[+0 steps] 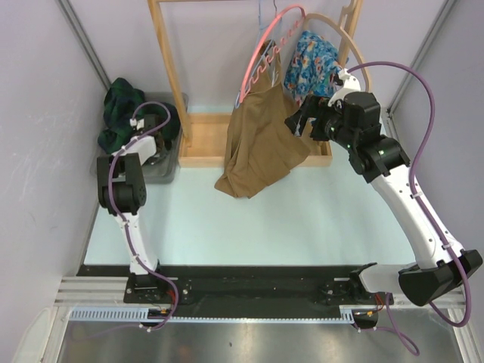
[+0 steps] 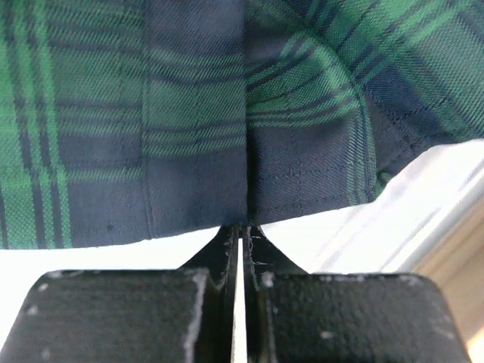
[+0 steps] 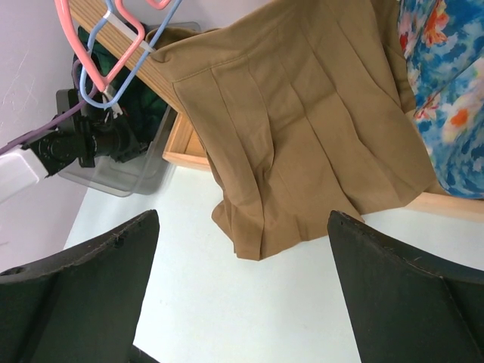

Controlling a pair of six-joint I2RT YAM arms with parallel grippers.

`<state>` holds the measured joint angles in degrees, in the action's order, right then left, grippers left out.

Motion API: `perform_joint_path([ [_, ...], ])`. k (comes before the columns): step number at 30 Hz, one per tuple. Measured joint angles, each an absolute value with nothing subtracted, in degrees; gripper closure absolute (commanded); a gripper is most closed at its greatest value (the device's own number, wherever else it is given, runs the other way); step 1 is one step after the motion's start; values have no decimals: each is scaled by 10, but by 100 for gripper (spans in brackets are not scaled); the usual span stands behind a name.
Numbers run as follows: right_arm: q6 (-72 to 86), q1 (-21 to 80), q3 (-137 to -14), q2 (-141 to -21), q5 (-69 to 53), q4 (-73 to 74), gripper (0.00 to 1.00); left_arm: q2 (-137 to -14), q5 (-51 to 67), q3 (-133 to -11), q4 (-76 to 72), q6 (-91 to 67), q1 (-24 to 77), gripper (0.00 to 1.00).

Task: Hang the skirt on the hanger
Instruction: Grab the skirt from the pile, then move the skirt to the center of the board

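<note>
A green and navy plaid skirt [image 1: 125, 102] lies bunched in a grey bin [image 1: 162, 172] at the left. My left gripper [image 1: 159, 127] reaches into that bin. In the left wrist view the plaid skirt [image 2: 189, 113] fills the top, and my left gripper [image 2: 243, 227] is shut on its lower hem. A pink hanger [image 1: 265, 45] hangs on the wooden rack [image 1: 170, 53]. A blue hanger [image 3: 140, 49] hangs beside it. My right gripper [image 1: 299, 121] is open and holds nothing; in its wrist view the right gripper [image 3: 242, 219] faces the rack.
A brown pleated skirt [image 1: 261, 144] hangs from the rack, its hem down on the table, seen close as the brown skirt [image 3: 302, 128]. A blue floral garment [image 1: 314, 64] hangs on a wooden hanger to its right. The rack's wooden base [image 1: 204, 147] borders the bin.
</note>
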<state>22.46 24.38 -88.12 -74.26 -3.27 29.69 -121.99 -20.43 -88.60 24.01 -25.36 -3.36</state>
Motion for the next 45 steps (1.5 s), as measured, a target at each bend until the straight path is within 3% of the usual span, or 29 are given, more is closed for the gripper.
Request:
perform_joint_path([
  [9,229,256,-881,-743,-28,296,3,-1029,-209,-716,191,-270,-13,100],
  [19,229,273,-866,-725,-23,293,2,-795,-365,-660,156,-300,149,100],
  [28,231,291,-846,-679,-16,296,2,-735,-472,-785,186,-306,239,100],
  [36,235,304,-845,-652,-13,302,0,-732,-540,-815,216,-263,332,100],
  [45,230,329,-843,-623,18,310,0,-708,-594,-1032,207,-96,412,100],
])
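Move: The left hand already pinches the near edge of the green plaid skirt; the middle of its heap is about 6 cm ahead and 6 cm left, some 3 cm higher. The foot of the rack's left post is roughly 10 cm to this hand's right, level with it. The middle of the clear table lies some 23 cm back and 29 cm right. From the right hand, the skirt is about 20 cm ahead, 45 cm left and 33 cm below. With its fingers still shut on the skirt's edge, the left hand draws back a little, then hauls the cloth fast upward out of the tray, some 50 cm, while also going back and right towards the clear table. Its wrist tips up about 60 degrees until the fingers point roughly level and forward. The right hand, empty and open, backs off about 7 cm and rises slightly. ##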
